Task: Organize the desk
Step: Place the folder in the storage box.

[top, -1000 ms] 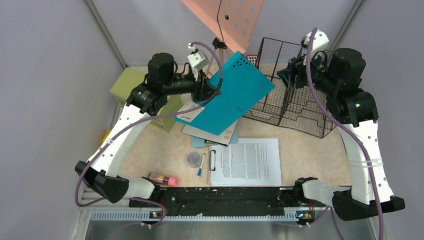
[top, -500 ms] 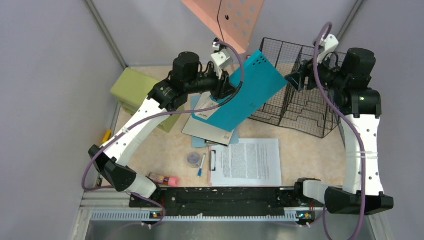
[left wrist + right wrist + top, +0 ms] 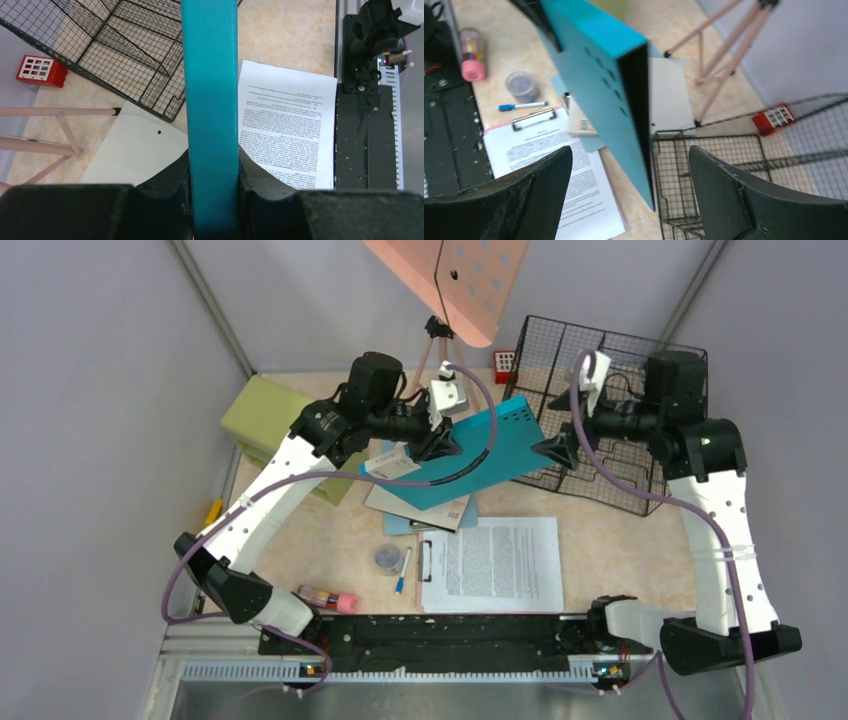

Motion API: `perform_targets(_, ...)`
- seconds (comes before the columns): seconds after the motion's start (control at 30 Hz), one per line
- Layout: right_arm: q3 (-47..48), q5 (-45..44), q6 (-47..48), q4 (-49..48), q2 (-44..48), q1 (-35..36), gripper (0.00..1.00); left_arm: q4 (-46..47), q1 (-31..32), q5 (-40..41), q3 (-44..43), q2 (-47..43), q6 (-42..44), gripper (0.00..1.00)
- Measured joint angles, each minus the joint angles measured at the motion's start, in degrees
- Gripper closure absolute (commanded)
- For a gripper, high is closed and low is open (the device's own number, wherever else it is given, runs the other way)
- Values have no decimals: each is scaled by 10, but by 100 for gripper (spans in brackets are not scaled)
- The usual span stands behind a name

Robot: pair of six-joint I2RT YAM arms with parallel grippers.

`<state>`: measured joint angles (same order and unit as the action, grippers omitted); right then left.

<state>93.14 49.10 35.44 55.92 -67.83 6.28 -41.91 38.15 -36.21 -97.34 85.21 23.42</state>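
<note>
A teal box file [image 3: 490,445] hangs tilted above the desk [image 3: 620,550], and my left gripper [image 3: 436,445] is shut on its left end. In the left wrist view its teal spine [image 3: 210,100] runs straight up between the two black jaws of the left gripper [image 3: 212,200]. My right gripper [image 3: 553,452] stands open at the file's right corner, in front of the black wire rack [image 3: 615,445]. The right wrist view has the file [image 3: 599,75] edge-on, its lower corner between the spread fingers of the right gripper [image 3: 630,150], which do not touch it.
Under the file lies a stack of notebooks [image 3: 420,505]. A clipboard with a printed sheet [image 3: 495,565], a blue pen [image 3: 402,572], a small round pot [image 3: 387,558] and a pink-capped tube [image 3: 328,598] lie near the front. A green cabinet [image 3: 262,420] stands left, a pink lamp [image 3: 450,280] and a red block [image 3: 505,361] behind.
The left arm has swung the teal file right and tipped it lower. The right gripper has come down and left from the rack to the file's corner, and its jaws have spread wider.
</note>
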Motion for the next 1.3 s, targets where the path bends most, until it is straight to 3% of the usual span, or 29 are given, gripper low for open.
perform_targets(0.13,-30,0,22,3,9,50,14,-29,0,-9,-14,0,31,100)
perform_targets(0.57,-115,-8,51,-28,16,65,18,-88,0,-36,-17,-3,89,100)
perform_targets(0.63,-131,-1,53,-36,17,76,25,-92,0,-42,-18,-3,91,100)
perform_targets(0.7,-152,3,50,-47,18,92,38,-92,0,-50,-20,-3,90,100)
perform_targets(0.73,-160,4,50,-51,18,99,49,-92,0,-53,-21,-3,90,100)
perform_targets(0.8,-170,5,47,-57,18,109,91,-91,0,-60,-23,-3,87,100)
perform_targets(0.83,-170,5,44,-58,18,113,100,-91,0,-63,-23,-3,87,100)
perform_targets(1.1,-168,1,39,-51,26,119,100,-92,-3,-58,-23,-5,111,99)
perform_targets(1.2,-153,-6,31,-39,26,119,100,-95,-1,-54,-28,-4,115,88)
perform_targets(1.3,-138,-10,21,-35,25,120,100,-122,3,-42,-61,9,124,83)
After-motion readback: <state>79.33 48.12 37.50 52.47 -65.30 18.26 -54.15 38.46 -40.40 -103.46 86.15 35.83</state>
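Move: The left gripper still holds the folder by its upper edge. The wire storage box is about 31 cm to its right, 16 cm ahead and 25 cm below. From the open right gripper, the folder's right end is about 5 cm left, 3 cm back and 8 cm below, and the storage box some 12 cm right, 16 cm ahead and 28 cm below. The clipboard is about 8 cm left of the right hand, 10 cm back and 37 cm below. Bring the open right gripper down about 8 cm, left some 5 cm and a little back, turning roughly 15 degrees counter-clockwise, until its fingers straddle the folder's right end. Close them nearly shut to pinch it, then start to rise slightly. Keep the left grip while easing that hand back 2–3 cm and turning it about 10 degrees clockwise. ##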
